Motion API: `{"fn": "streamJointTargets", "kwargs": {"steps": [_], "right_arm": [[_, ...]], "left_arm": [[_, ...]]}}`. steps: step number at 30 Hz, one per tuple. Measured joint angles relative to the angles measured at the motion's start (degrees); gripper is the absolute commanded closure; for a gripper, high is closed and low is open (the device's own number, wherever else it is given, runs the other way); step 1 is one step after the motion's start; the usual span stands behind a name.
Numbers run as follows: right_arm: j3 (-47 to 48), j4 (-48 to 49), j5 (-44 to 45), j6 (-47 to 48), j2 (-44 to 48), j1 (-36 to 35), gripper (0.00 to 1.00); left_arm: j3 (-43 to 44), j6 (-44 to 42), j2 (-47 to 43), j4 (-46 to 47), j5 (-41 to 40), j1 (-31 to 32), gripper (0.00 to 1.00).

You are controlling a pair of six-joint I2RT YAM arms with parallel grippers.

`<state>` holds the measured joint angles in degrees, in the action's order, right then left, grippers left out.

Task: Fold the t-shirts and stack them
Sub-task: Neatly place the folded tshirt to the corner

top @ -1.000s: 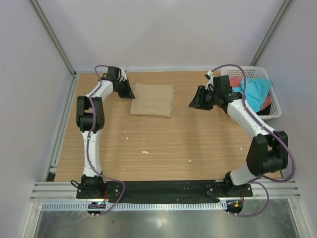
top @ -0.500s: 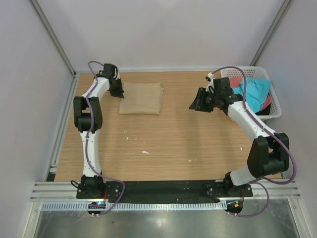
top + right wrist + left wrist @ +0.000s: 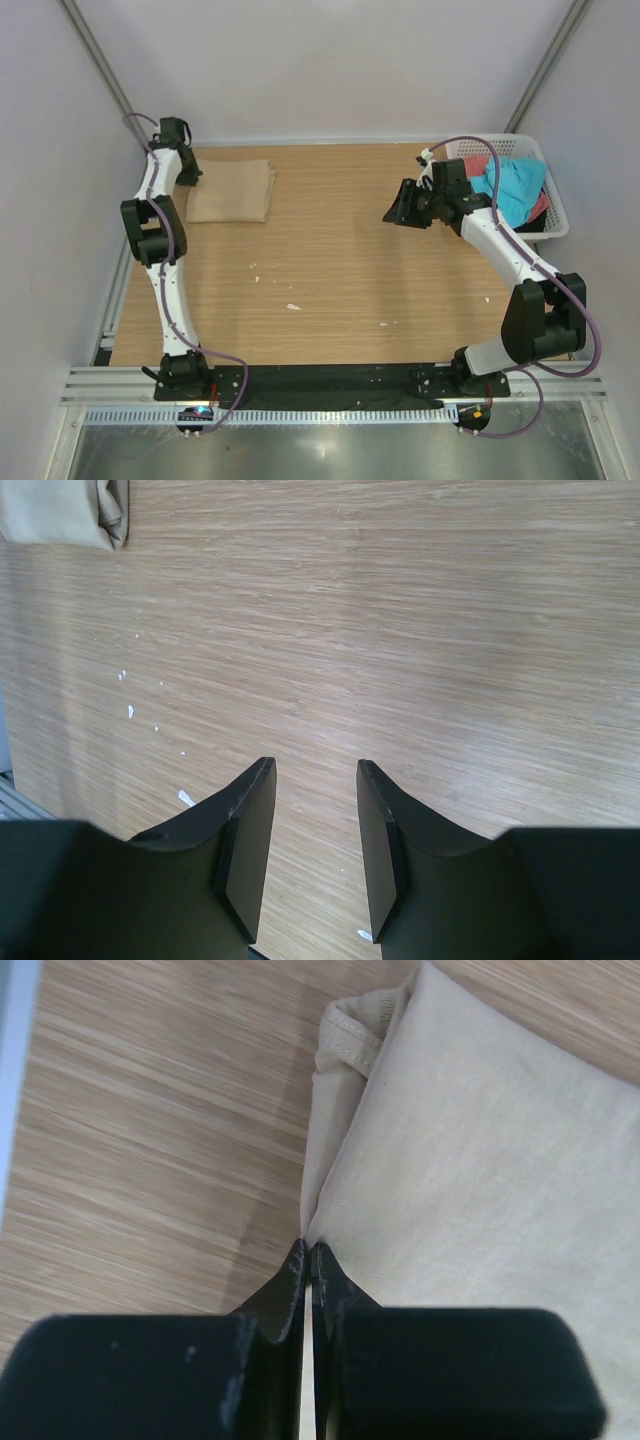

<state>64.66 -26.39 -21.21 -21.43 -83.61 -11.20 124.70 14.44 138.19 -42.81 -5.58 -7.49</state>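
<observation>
A folded tan t-shirt (image 3: 232,192) lies at the far left of the wooden table (image 3: 340,270). My left gripper (image 3: 190,178) is shut on its left edge. In the left wrist view the closed fingertips (image 3: 308,1250) pinch the tan cloth (image 3: 480,1190) at its fold, with a hem showing above. My right gripper (image 3: 393,212) hovers open over bare wood right of centre, nothing between its fingers (image 3: 315,770). The tan t-shirt's corner (image 3: 60,510) shows far off in the right wrist view. A turquoise t-shirt (image 3: 515,188) and a coral-red one (image 3: 476,165) lie bunched in the basket.
The white lattice basket (image 3: 553,222) stands at the far right, just behind the right arm. Small white specks (image 3: 292,306) dot the wood near the middle. A metal frame rail (image 3: 128,250) runs along the table's left edge, close to the left gripper.
My left gripper has dragged the folded tan t-shirt leftward across the back of the table, toward the left rail. The right arm has stayed almost still.
</observation>
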Motion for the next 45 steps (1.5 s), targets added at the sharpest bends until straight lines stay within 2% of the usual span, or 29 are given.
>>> {"fn": "streamJointTargets", "kwargs": {"steps": [10,15,43,44,45], "right_arm": [[0.0,1.3,0.0,-0.4,0.0,0.0,0.56],[0.0,2.1,0.1,-0.4,-0.9,0.0,0.56],[0.0,2.1,0.8,-0.4,-2.8,0.0,0.56],[0.0,2.2,0.8,-0.4,-2.8,0.0,0.56],[0.0,2.2,0.7,-0.4,-2.8,0.0,0.56]], "left_arm": [[4.7,-1.3,5.8,-0.3,-4.0,-5.1,1.00],[12.0,-1.3,9.7,-0.5,-4.4,-6.6,1.00],[12.0,-1.0,9.8,1.1,-6.7,-9.2,1.00],[12.0,-1.0,9.8,1.2,-6.7,-9.3,1.00],[12.0,-1.1,9.8,1.3,-6.7,-9.4,0.95]]}}
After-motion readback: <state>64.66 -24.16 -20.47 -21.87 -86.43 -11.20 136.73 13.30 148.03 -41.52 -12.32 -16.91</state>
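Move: The left hand already holds the folded t-shirt by its left edge, with the shirt's middle about 13 cm to the right and 3 cm back, some 3 cm lower. The table's far left corner, where the shirt is going, lies roughly 12 cm ahead and 13 cm left; the metal rail runs level with the hand, 15 cm left. From the idle right hand the corner is some 30 cm ahead, 75 cm left and 13 cm below. Still pinching the t-shirt's left edge, the left hand drags it about 12 cm left towards the table corner. ##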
